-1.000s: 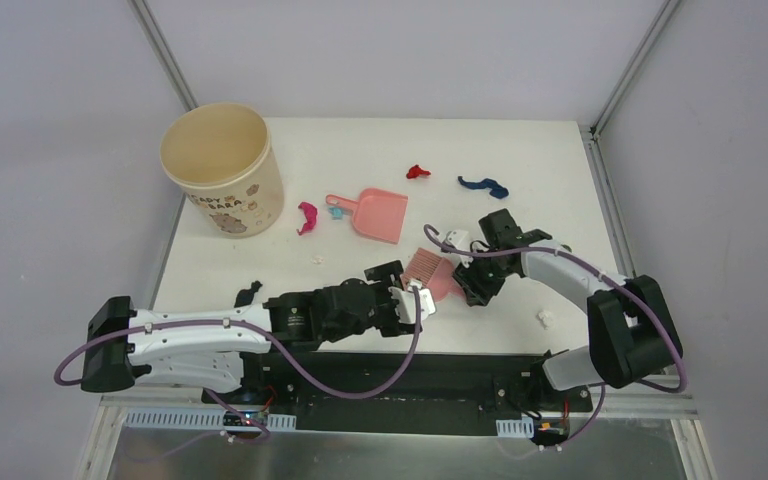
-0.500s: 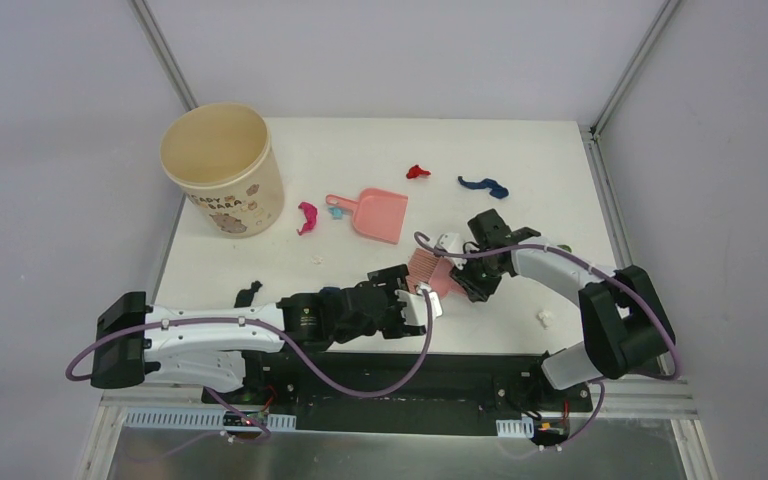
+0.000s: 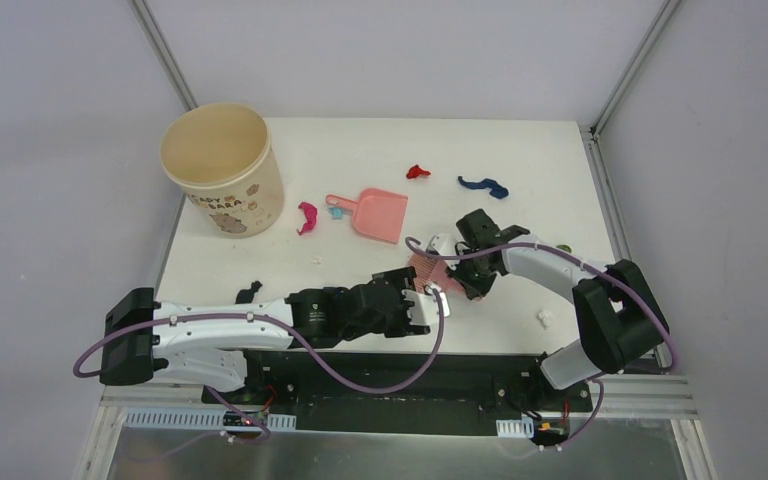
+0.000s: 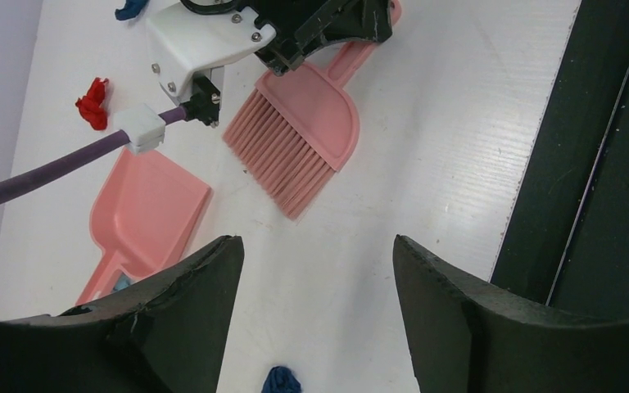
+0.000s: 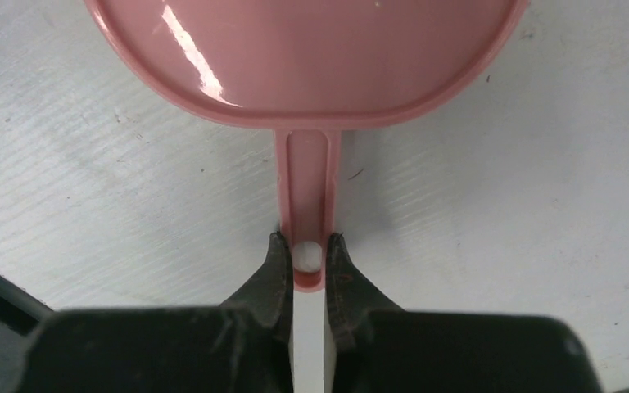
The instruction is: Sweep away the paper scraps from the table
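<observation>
Paper scraps lie across the white table (image 3: pixel 530 140): red (image 3: pixel 417 171), dark blue (image 3: pixel 483 184), magenta (image 3: pixel 307 216), teal (image 3: pixel 336 212), white (image 3: pixel 546 319) and a dark one (image 3: pixel 249 291). My right gripper (image 5: pixel 305 250) is shut on the end of the pink hand brush's handle (image 5: pixel 305 184). The brush (image 3: pixel 427 270) lies flat on the table. My left gripper (image 4: pixel 318 254) is open and holds nothing, hovering just short of the brush bristles (image 4: pixel 282 164). A dark blue scrap (image 4: pixel 282 381) lies below its jaws.
The pink dustpan (image 3: pixel 380 214) lies left of centre, with the teal scrap at its handle. A beige bucket (image 3: pixel 223 168) stands at the far left corner. The table's black front edge (image 4: pixel 590 164) runs close to the left gripper.
My right gripper has closed on the brush handle and shifted slightly left. The left arm has come down slightly near the brush, its jaws staying open.
</observation>
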Robot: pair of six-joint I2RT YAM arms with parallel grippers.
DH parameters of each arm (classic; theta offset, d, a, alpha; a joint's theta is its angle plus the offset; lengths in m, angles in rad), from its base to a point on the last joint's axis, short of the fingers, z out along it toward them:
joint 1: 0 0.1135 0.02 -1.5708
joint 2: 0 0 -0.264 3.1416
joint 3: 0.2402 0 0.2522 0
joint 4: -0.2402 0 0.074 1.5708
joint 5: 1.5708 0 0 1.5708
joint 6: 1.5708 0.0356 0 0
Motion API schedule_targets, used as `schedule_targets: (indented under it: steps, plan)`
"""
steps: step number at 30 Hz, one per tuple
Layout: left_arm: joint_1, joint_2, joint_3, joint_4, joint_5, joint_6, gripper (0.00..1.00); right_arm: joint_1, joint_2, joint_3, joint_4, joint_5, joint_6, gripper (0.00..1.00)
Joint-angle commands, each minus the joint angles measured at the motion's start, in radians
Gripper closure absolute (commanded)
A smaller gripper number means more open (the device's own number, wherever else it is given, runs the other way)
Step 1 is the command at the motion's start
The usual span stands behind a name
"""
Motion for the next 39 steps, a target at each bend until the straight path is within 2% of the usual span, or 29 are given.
schedule_targets:
  steps: [1, 5, 10, 16, 20, 21, 23, 31, 34, 35, 37, 39]
  plan:
    - [0.0, 0.01, 0.038, -0.005, 0.033, 0.025, 0.31, -0.012, 0.01, 0.013, -0.026, -0.051, 0.043, 1.0]
    - [-0.013, 0.086, 0.053, 0.02, 0.043, 0.101, 0.32, -0.085, -0.046, 0.06, -0.127, -0.341, 0.068, 1.0]
    - [-0.02, 0.196, 0.077, 0.05, 0.059, 0.247, 0.32, -0.121, -0.035, 0.085, -0.256, -0.579, 0.032, 1.0]
    - [-0.02, 0.26, 0.088, 0.085, 0.108, 0.338, 0.33, -0.137, 0.014, 0.12, -0.333, -0.655, -0.048, 1.0]
    - [-0.019, 0.302, 0.108, 0.097, 0.062, 0.403, 0.36, -0.137, 0.038, 0.137, -0.368, -0.686, -0.08, 1.0]
    - [-0.016, 0.317, 0.111, 0.111, 0.036, 0.433, 0.38, -0.137, 0.043, 0.14, -0.373, -0.69, -0.084, 1.0]
    - [-0.008, 0.345, 0.125, 0.119, 0.014, 0.477, 0.51, -0.136, 0.053, 0.147, -0.383, -0.697, -0.093, 1.0]
    - [0.022, 0.36, 0.151, 0.06, 0.043, 0.466, 0.98, -0.141, 0.048, 0.148, -0.389, -0.708, -0.099, 1.0]
    - [0.03, 0.345, 0.153, 0.053, 0.057, 0.437, 1.0, -0.16, 0.045, 0.149, -0.389, -0.722, -0.098, 1.0]
    - [0.034, 0.336, 0.153, 0.05, 0.065, 0.417, 1.0, -0.171, 0.039, 0.15, -0.389, -0.73, -0.096, 0.94]
    - [0.041, 0.309, 0.16, 0.048, 0.084, 0.337, 1.0, -0.202, 0.02, 0.17, -0.426, -0.76, -0.105, 0.77]
    - [0.075, 0.252, 0.168, 0.023, 0.209, 0.221, 1.0, -0.254, -0.017, 0.197, -0.477, -0.819, -0.132, 0.62]
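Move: My right fingers still pinch the brush's handle near its end; the middle of the brush lies about 4 cm ahead and 6 cm left of them, roughly level. My open left fingers wait about 14 cm left, 7 cm back and 15 cm above the right ones. From my left hand the brush is some 11 cm ahead, 8 cm right and 16 cm down, the dustpan 25 cm ahead and 6 cm left on the table. I pass the brush across: my right hand draws it back about 7 cm, up 5 to 6 and left 4, swinging its fingertips back and left. My left hand sinks about 7 cm and goes right 4, its fingers tipping some 25 degrees farther down, then shuts on the brush's plate edge-on near the handle; at the end my right fingers start to open. ##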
